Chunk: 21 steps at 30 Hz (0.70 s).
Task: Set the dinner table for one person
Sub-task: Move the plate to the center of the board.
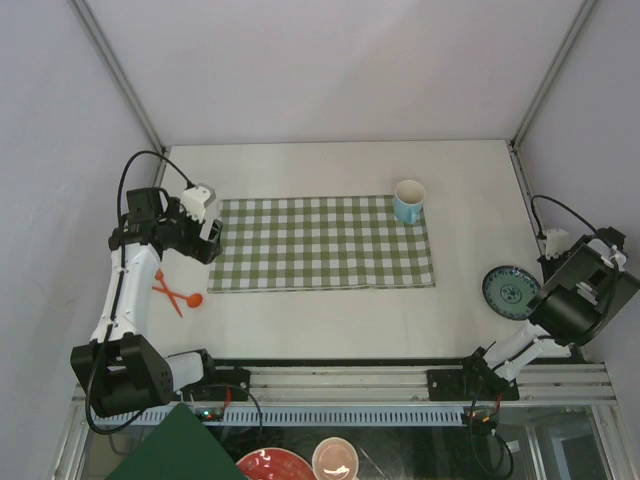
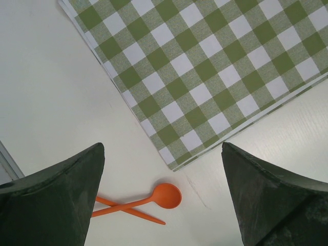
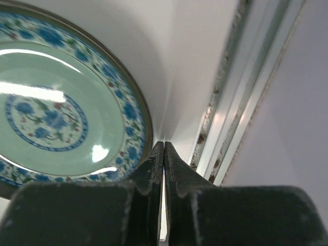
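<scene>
The dinner table (image 1: 330, 170) is an off-white top bearing a green-and-white checked cloth (image 1: 325, 243). A blue-and-white cup (image 1: 408, 201) stands on the cloth's far right corner. A green plate (image 1: 508, 292) with a blue floral rim lies near the right edge. An orange spoon (image 1: 178, 293) lies crossed over a second orange utensil (image 2: 138, 215), left of the cloth. My left gripper (image 1: 212, 238) hangs open over the cloth's near left corner (image 2: 174, 161), holding nothing. My right gripper (image 3: 164, 144) is shut and empty, its tips beside the plate's rim (image 3: 138, 107).
The table's metal frame edge (image 3: 230, 102) runs close to the right of the right gripper. Grey walls enclose the table on three sides. Below the near rail (image 1: 340, 385) sit a red bowl (image 1: 268, 465), a pale bowl (image 1: 335, 458) and a dark green board (image 1: 170, 450).
</scene>
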### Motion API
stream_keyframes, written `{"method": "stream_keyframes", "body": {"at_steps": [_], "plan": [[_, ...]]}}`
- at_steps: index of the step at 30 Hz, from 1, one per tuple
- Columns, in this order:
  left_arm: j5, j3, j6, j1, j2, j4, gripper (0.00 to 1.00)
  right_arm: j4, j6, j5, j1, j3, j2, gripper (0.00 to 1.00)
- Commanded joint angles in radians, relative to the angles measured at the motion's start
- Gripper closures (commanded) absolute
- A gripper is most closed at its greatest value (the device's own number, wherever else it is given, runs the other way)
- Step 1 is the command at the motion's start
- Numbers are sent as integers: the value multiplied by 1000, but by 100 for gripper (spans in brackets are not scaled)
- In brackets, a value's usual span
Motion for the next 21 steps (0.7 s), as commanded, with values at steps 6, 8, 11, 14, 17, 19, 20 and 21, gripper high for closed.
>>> {"method": "stream_keyframes", "body": {"at_steps": [6,8,11,14,17,19,20,21], "plan": [[36,-38,30,4,-2,8,0,-19,65,-13,159,-2,-90,100],[35,-38,29,5,2,8,0,-36,81,-8,192,-2,-109,100],[37,-38,32,4,2,5,0,-64,101,-10,238,-2,-126,100],[39,-38,35,4,-1,3,0,-97,114,-12,267,-2,-127,100],[44,-38,40,5,0,0,0,-110,121,-11,269,-2,-132,100],[48,-38,40,5,-3,1,0,-92,115,-1,262,-15,-152,100],[50,-39,40,4,-3,2,0,-74,115,7,257,-18,-164,100],[52,-38,39,5,-1,2,0,-60,116,8,248,-18,-176,100]]}}
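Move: The plate's middle lies about 9 cm to the left of the right hand's shut fingertips and barely behind them, about 1 cm lower, so its right rim is right beside the tips. From that hand the light-blue mug is roughly 38 cm left and 20 cm farther out. The checkered cloth's middle is some 63 cm left and 11 cm ahead. From the idle left hand, the plate is about 82 cm right, 9 cm nearer the base and 15 cm lower. Pushing at the plate's right rim with its shut fingertips, the right hand sweeps about 8 cm left, going some 4 cm forward as well before the forward part stops and eases back slightly. Partway it climbs about 2.5 cm, so the tips come up over the right part of the plate, while the hand turns about 10 degrees counter-clockwise. ##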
